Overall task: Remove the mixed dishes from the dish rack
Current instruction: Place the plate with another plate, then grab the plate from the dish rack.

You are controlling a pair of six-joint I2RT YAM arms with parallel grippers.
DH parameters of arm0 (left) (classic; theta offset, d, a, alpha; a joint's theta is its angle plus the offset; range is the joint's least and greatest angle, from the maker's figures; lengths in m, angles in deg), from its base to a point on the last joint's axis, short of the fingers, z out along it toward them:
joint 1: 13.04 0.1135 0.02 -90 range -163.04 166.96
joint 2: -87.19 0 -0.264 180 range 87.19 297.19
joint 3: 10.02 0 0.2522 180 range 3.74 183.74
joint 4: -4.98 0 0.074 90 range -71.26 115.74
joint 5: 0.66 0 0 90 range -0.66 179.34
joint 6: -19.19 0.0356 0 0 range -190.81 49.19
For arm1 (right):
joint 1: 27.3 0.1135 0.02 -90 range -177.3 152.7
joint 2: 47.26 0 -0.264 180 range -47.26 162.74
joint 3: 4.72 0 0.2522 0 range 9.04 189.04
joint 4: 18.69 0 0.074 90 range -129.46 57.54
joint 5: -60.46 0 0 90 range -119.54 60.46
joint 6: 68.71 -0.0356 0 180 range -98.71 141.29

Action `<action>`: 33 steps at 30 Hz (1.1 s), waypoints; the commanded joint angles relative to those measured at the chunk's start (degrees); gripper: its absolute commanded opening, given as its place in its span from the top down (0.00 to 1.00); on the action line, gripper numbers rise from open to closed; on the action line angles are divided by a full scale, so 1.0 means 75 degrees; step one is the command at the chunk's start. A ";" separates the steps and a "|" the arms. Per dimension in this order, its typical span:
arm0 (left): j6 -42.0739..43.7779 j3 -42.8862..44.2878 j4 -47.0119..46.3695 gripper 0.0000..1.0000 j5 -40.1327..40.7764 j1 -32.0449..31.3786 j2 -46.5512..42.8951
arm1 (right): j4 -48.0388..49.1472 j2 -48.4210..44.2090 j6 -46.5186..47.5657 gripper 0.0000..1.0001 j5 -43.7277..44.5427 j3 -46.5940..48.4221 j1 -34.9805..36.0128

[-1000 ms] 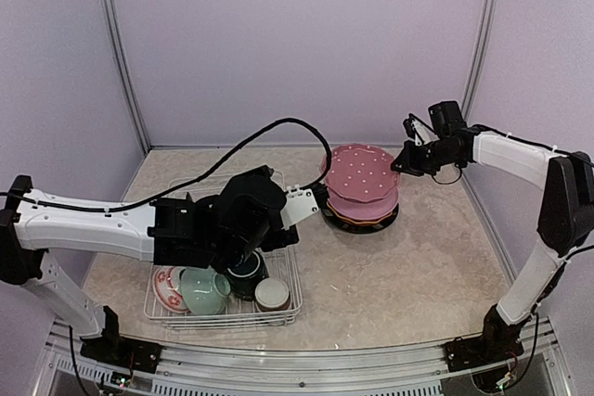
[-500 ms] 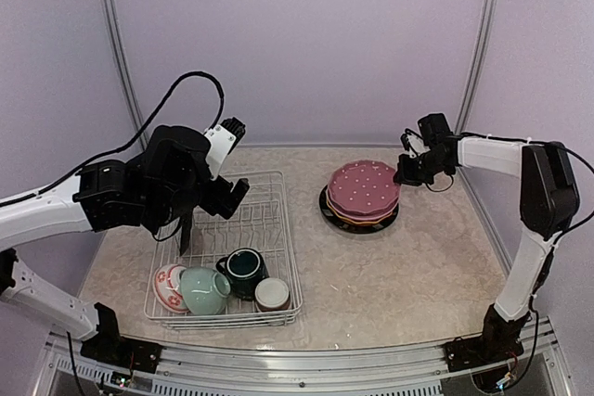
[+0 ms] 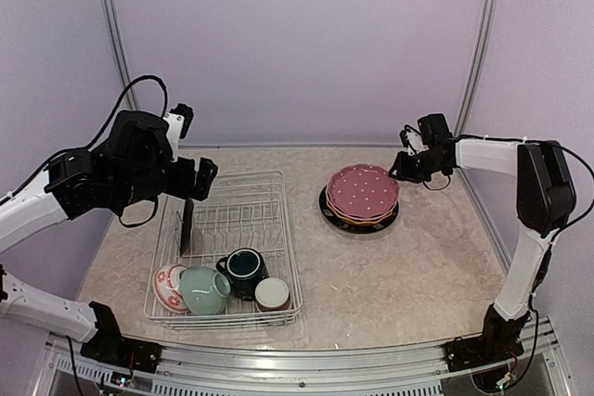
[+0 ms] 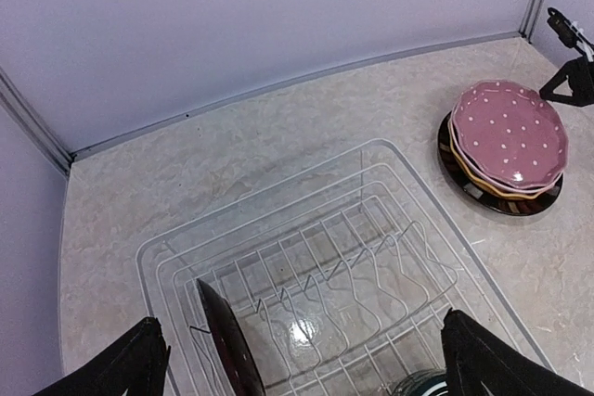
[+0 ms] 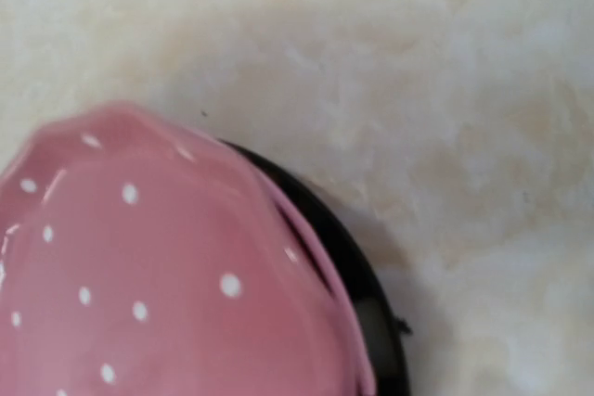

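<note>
The white wire dish rack (image 3: 243, 215) (image 4: 390, 229) holds a dark plate (image 3: 187, 226) (image 4: 227, 345) upright on its left side. At its near end sit a teal cup (image 3: 245, 269), a pale-green cup (image 3: 204, 290), a brown-white cup (image 3: 272, 294) and a red-patterned white bowl (image 3: 167, 287). My left gripper (image 3: 193, 180) (image 4: 311, 368) hangs wide open above the rack's far left, holding nothing. On the table, a pink dotted plate (image 3: 362, 189) (image 4: 512, 129) (image 5: 158, 266) tops a yellow and a black plate (image 5: 371, 285). My right gripper (image 3: 400, 167) is at the stack's right rim, its fingers unclear.
The pale stone-patterned table (image 3: 399, 271) is enclosed by lilac walls at the back and on both sides. The left arm's black cable (image 3: 139, 85) loops above it. The right arm (image 3: 520, 150) reaches in from the right wall side.
The left arm has pulled back from over the rack and plate stack to the rear left, still open. The pink plate, earlier raised, now lies flat on the stack.
</note>
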 commanded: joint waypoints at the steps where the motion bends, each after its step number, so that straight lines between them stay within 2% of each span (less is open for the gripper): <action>1: -0.1124 -0.0042 0.0590 0.01 -0.0836 0.0591 -0.0428 | 0.0476 -0.0331 0.0032 0.67 -0.0220 -0.0059 -0.0070; 5: -0.1771 0.0110 0.1053 0.01 -0.1379 0.0993 -0.0656 | 0.0437 -0.0749 0.0101 0.47 0.0010 -0.0238 -0.0074; 8: -0.2305 0.0209 0.1465 0.01 -0.1658 0.1242 -0.0721 | 0.0394 -0.1045 0.0112 0.38 0.0089 -0.0314 -0.0070; 15: -0.3330 -0.0060 0.1982 0.01 -0.2342 0.1573 -0.0975 | 0.0408 -0.1693 0.0174 0.30 -0.0392 -0.0568 -0.0073; 25: -0.4023 -0.0660 0.2091 0.01 -0.2928 0.1699 -0.1013 | 0.0776 -0.2959 0.0130 0.11 -0.1036 -0.1727 -0.0016; 33: -0.4391 -0.0737 0.2071 0.07 -0.2745 0.2047 -0.0307 | 0.0760 -0.3721 0.0053 0.08 -0.1253 -0.2260 0.0052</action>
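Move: The upright flowered plate in the rack lies about 8 cm left of the left hand, some 2 cm ahead and 16 cm below. The dark green mug is 6 cm right and 8 cm back, 21 cm down; the red-patterned bowl is 9 cm left and 15 cm back, equally low. From the right hand at its rim, the pink dotted plate's middle is roughly 9 cm left and 6 cm back, with the black plate beneath it, 8 cm back, 9 cm left and 5 cm down. Up and then back, the right hand comes free of the pink dotted plate's far right rim, its fingers going from barely parted to wide open as it climbs about 10 cm and tips its fingers up slightly. The open left hand swings left, then sinks some 7 cm towards the flowered plate, drawing back slightly while its fingers tilt steeply down, its left side dips and it turns a little counter-clockwise. ##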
